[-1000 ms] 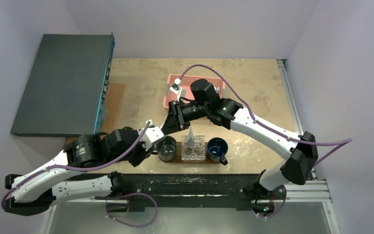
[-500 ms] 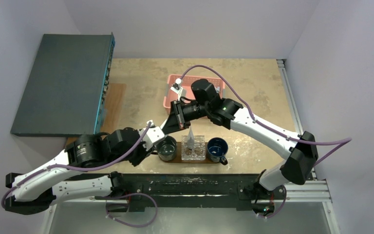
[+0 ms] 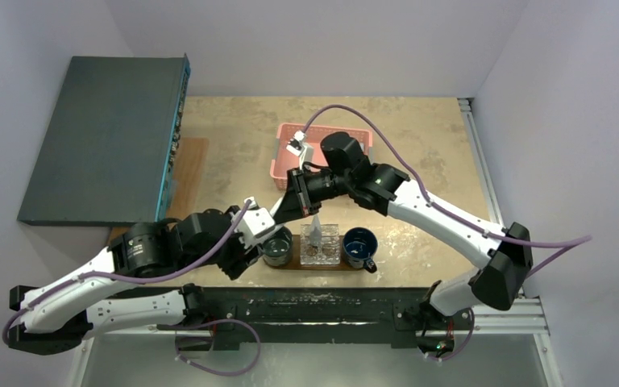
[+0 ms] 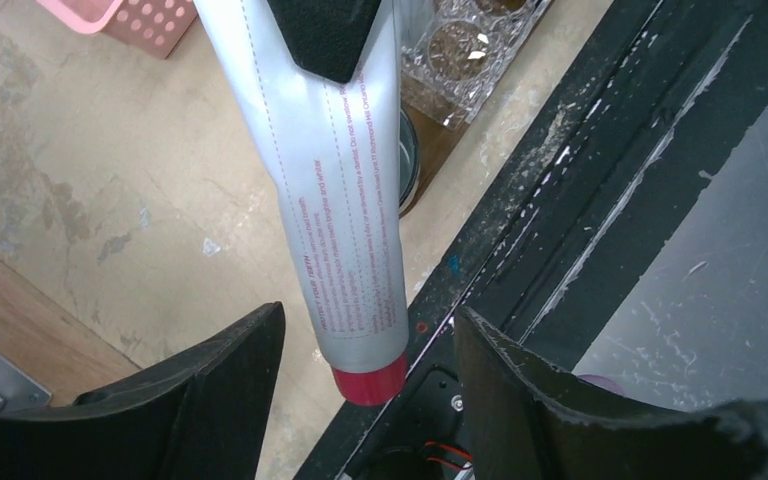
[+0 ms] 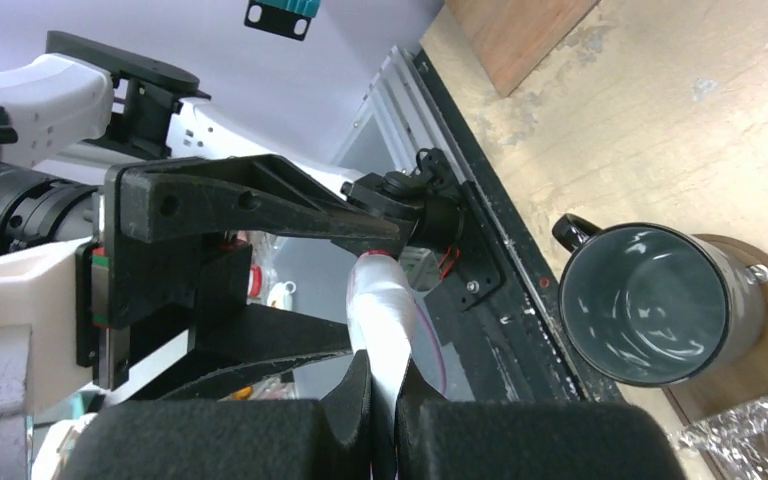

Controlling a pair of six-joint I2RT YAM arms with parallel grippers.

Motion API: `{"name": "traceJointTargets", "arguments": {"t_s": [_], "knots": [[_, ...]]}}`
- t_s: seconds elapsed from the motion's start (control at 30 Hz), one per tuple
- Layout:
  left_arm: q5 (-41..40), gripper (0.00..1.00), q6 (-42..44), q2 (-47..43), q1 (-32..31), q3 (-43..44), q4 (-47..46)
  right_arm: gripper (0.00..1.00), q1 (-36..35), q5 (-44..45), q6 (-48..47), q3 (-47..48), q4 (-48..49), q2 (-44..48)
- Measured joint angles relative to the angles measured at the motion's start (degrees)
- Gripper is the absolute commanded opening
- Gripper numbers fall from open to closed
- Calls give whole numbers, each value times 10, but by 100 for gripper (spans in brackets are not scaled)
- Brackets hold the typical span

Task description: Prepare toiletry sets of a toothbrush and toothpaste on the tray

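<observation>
A silvery-white toothpaste tube (image 4: 330, 200) with a red cap hangs above the table's near edge. My right gripper (image 5: 385, 385) is shut on its flat crimped end (image 5: 385, 320). My left gripper (image 4: 368, 330) is open around the cap end, with a gap on each side of the tube. In the top view the two grippers meet, the left one (image 3: 262, 230) just left of the right one (image 3: 286, 211). The dark wooden tray (image 3: 330, 267) lies just beyond the front rail. Another small tube (image 3: 315, 228) stands in a clear holder on it. No toothbrush shows.
On the tray stand two dark mugs (image 3: 276, 245) (image 3: 359, 244) and a clear glass holder (image 3: 320, 246) between them. A pink basket (image 3: 286, 157) sits behind the grippers. A large dark case (image 3: 105, 137) fills the left. The black front rail (image 4: 560, 200) runs below the tube.
My left gripper has opened off the tube's cap end. The right gripper has closed on the flat end and shifted slightly right.
</observation>
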State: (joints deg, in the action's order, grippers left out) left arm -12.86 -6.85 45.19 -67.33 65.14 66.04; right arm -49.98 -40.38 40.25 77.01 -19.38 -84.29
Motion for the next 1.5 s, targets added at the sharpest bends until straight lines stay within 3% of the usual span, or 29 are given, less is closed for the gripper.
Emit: {"name": "traceJointTargets", "arguments": {"t_s": [0.17, 0.37, 0.67, 1.03, 1.5], "knots": [[18, 78, -7, -1, 0, 0, -30, 0, 0, 40, -39, 8, -46, 35], [22, 86, -18, -1, 0, 0, -71, 0, 0, 120, -90, 50, -120, 76], [19, 88, -33, 39, 10, 29, -116, 0, -1, 279, -163, 158, -260, 106], [51, 89, -66, 51, 149, 30, -156, 0, 0, 458, -203, 228, -429, 105], [45, 90, -144, 24, 312, -26, -157, 0, -1, 486, -233, 210, -519, 99]]}}
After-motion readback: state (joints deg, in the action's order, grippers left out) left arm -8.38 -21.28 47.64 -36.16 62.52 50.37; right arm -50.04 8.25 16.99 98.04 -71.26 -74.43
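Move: The toothpaste tube, its tail pinched in the right hand, is bound for the clear holder about 9 cm to that hand's right, 2 cm back and 23 cm below. Equally far back and low stand the grey mug, some 3 cm left, and the blue mug, 19 cm right. The tube's red cap sits between the left fingers, already parted, its middle about 5 cm ahead, 3 cm right and 3 cm higher; the grey mug is 5 cm ahead, 7 cm right, 17 cm below. The toothpaste tube, still pinched by its tail, is carried about 18 cm right by the right hand, arcing up and then down past the holder towards the blue-mug side, a little forward, while the wrist tips some 50 degrees to turn the cap downward. The left fingers open wider; that hand clears the cap rightward and up, then swings forward and back left, sinking as it turns counter-clockwise. ##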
